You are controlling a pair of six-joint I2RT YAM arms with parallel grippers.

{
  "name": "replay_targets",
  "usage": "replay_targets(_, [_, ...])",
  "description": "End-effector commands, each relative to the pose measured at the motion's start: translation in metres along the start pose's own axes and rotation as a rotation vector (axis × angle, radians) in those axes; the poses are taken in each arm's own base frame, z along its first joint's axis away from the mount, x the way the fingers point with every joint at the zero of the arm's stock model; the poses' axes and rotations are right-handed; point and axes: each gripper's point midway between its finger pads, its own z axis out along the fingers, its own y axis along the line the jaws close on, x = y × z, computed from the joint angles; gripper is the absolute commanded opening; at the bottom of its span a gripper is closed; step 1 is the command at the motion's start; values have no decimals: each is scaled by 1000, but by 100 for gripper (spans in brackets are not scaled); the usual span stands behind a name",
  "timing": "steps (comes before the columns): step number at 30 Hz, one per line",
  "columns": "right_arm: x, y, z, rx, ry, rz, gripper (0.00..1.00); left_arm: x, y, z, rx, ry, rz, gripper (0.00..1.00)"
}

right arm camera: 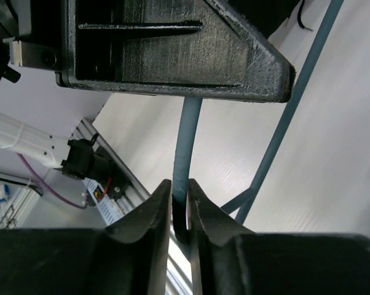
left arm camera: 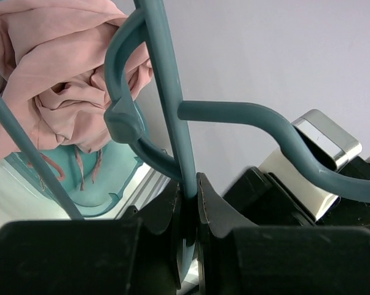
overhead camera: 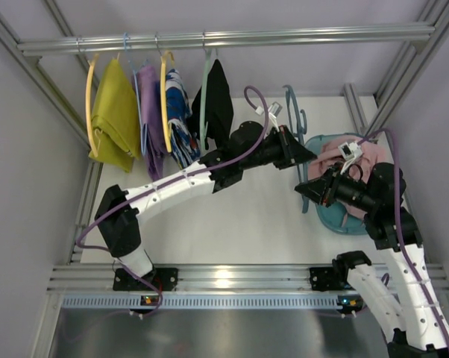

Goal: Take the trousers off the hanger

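Note:
The pale pink trousers [overhead camera: 353, 158] lie bunched in the teal tub [overhead camera: 342, 218] at the right. They also show in the left wrist view [left arm camera: 56, 80], inside the tub [left arm camera: 105, 181]. The teal hanger [overhead camera: 292, 104] is held just left of the tub, hook pointing away. My left gripper [overhead camera: 299, 154] is shut on one of its thin bars [left arm camera: 166, 80], pinched between the fingers [left arm camera: 212, 209]. My right gripper [overhead camera: 308, 191] is shut on another bar of the hanger [right arm camera: 188, 135], near the left gripper's fingers and slightly lower. Whether the hanger still touches the trousers is unclear.
A metal rail [overhead camera: 232, 37] at the back carries yellow hangers [overhead camera: 92, 97], a yellow-green garment [overhead camera: 114, 115], a purple garment [overhead camera: 150, 123], a patterned blue one [overhead camera: 181, 115], and a black garment [overhead camera: 218, 104] on a pale green hanger [overhead camera: 206, 82]. Aluminium frame bars [overhead camera: 224, 277] edge the table.

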Motion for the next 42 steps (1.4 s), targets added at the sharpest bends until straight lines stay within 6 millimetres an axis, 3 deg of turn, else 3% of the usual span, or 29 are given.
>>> replay_targets(1, [-11,7,1,-19,-42,-47,13,-14,-34,-2,90,-43,30,0])
replay_targets(3, [-18,12,-2,-28,-61,-66,0,-14,-32,-6,76,-47,41,0])
replay_targets(4, [-20,15,-4,-29,-70,-68,0,-12,-28,-6,65,-43,41,5])
replay_targets(7, [-30,22,-8,-28,-105,-64,0,-12,-26,-15,49,-46,74,33])
replay_targets(8, [-33,24,-10,-27,-112,-61,0,-13,-25,-18,45,-49,85,54])
replay_targets(9, [-35,25,-11,-23,-118,-58,0,-14,-29,-25,51,-54,110,59])
replay_targets(19, [-51,39,-16,-27,-125,-9,0,-21,-32,-74,57,-77,317,98])
replay_targets(21, [-59,39,-18,4,-121,-3,0,-20,-40,-90,90,-77,418,99])
replay_targets(22, [-55,30,-12,35,-74,25,0,-19,-43,-95,104,-76,457,99])
replay_targets(23, [-65,33,-15,42,-82,16,0,-18,-55,-105,143,-74,502,99])
replay_targets(28, [-91,24,-10,76,-63,64,0,-25,-71,-135,171,-103,737,99])
replay_targets(30, [-108,24,-15,64,-85,76,0,-21,-72,-146,169,-78,768,99])
replay_targets(35, [-146,-11,-24,114,-139,180,0,-30,-78,-166,164,-91,792,98])
replay_targets(42, [-185,-13,-37,116,-185,158,0,-44,-80,-186,143,-120,789,99])
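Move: The hanger's bar lies between the fingers of both grippers: the left keeps it pinched, the right has its pads around it but not yet shut. From the right hand, the bare stretch of rail is about 28 cm ahead, 5 cm right and 22 cm up; the basket with the pink trousers is some 15 cm ahead, 20 cm right and 27 cm below. The black trousers hang roughly 27 cm left of the left hand, 9 cm ahead, near its height. Shut the right gripper on the hanger's bar, then spread the left fingers wide to hand it over. Draw the empty left gripper off about 15 cm to the left, rising and slightly back, rolling it some 40 degrees. With the right, lift the hanger, then carry it up and forward and somewhat right, past above the basket towards the bare rail, about 17 cm in all. ##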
